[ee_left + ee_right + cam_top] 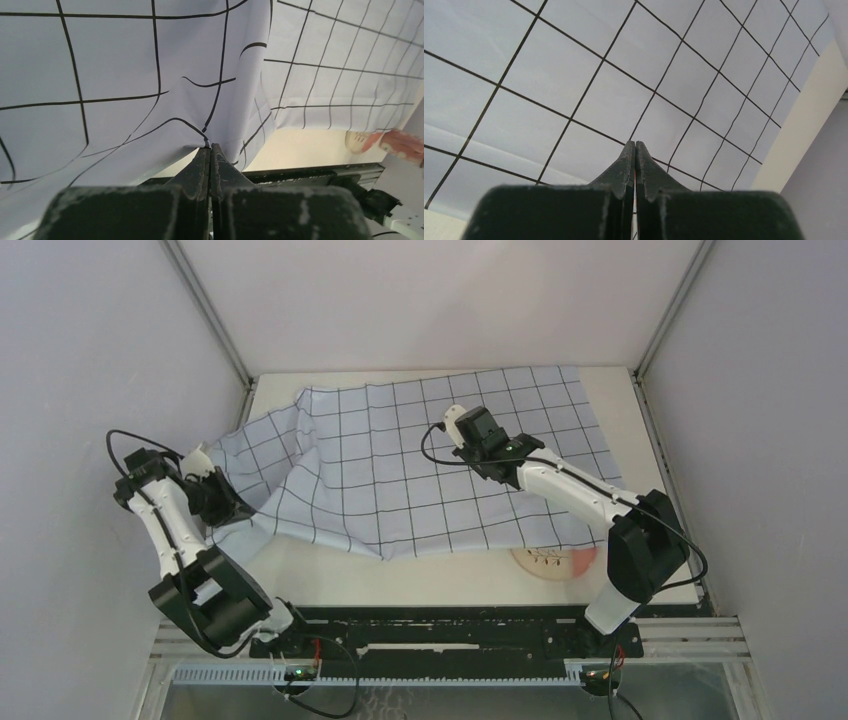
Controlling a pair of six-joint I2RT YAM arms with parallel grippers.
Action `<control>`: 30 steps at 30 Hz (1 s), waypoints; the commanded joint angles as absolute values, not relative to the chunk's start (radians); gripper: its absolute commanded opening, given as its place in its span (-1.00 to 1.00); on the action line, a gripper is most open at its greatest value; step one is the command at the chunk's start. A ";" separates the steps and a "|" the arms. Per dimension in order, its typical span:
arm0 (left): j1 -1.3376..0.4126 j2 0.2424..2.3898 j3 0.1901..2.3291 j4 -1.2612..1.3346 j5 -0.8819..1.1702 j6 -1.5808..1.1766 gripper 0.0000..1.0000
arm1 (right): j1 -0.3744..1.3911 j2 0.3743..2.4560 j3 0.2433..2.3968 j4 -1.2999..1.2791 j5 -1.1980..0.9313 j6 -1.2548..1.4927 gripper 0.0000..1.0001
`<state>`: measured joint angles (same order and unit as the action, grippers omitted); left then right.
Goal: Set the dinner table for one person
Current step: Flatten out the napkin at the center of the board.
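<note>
A pale-blue cloth with a black grid (pixel 440 460) covers most of the cream-white dinner table (pixel 420 565). Its near-left part is bunched and lifted off the table. My left gripper (pixel 238 508) is shut on that raised edge; in the left wrist view the cloth (pixel 125 75) is pinched between the closed fingertips of the left gripper (pixel 210 146). My right gripper (pixel 458 425) is over the middle of the cloth. In the right wrist view the right gripper (pixel 634 143) is shut over flat cloth (pixel 574 75), with no fold between its jaws.
A pale round plate with something pink on it (pixel 555 562) lies at the near right, half under the cloth's edge; the same plate (pixel 357 140) shows in the left wrist view. Grey walls enclose the table on three sides. A black rail (pixel 450 630) runs along the near edge.
</note>
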<state>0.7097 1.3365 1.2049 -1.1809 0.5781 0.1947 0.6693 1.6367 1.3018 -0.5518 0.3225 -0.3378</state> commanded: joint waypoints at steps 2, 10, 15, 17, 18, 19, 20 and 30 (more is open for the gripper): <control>0.710 1.345 1.229 -1.268 0.555 0.298 -0.89 | 0.652 1.611 1.338 -0.556 0.339 -0.339 -1.00; 0.706 1.576 1.494 -1.563 0.650 0.478 0.71 | 0.629 1.591 1.340 -0.566 0.319 -0.322 -1.00; 0.705 1.566 1.638 -1.558 0.652 0.477 0.76 | 0.611 1.584 1.340 -0.574 0.312 -0.319 -1.00; 0.705 1.561 1.674 -1.510 0.645 0.433 0.76 | 0.610 1.584 1.335 -0.569 0.313 -0.318 -1.00; 0.702 1.556 1.665 -1.462 0.625 0.396 0.76 | 0.608 1.587 1.332 -0.564 0.316 -0.310 -1.00; 0.697 1.555 1.644 -1.413 0.573 0.348 0.76 | 0.603 1.593 1.329 -0.559 0.323 -0.298 -1.00; 0.692 1.557 1.617 -1.373 0.539 0.324 0.76 | 0.596 1.602 1.326 -0.556 0.320 -0.283 -1.00; 0.631 1.539 1.445 -1.181 0.379 0.249 0.74 | 0.568 1.843 1.414 -0.651 0.152 -0.166 -1.00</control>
<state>0.6582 1.5768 1.4738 -1.2774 0.4473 0.3019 0.5648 1.7512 1.3289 -0.5961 0.2218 -0.2401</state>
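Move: The left hand still pinches the napkin's near-left edge in its fingertips, held some 12 cm above the board; the fold ridge runs about 18 cm farther out and 10 cm to its right. The napkin's middle is about 12 cm ahead of the left hand and 33 cm to its right. From the right hand, that middle lies roughly 13 cm left, 2 cm ahead and 10 cm below; the half-covered plate lies about 16 cm back and 14 cm right. The left hand eases back about a centimetre and opens wide, letting go of the napkin's near-left edge, then with fingers open goes up about 5 cm while heading left and forward, and sinks again over the napkin's left part, ending some 5 cm left and forward of where it began at nearly its old height. The right hand, fingers shut, drifts 2 to 3 cm to the right above the flat cloth and then dips about 4 cm towards it, tipping down slightly; whether it touches can't be seen. ##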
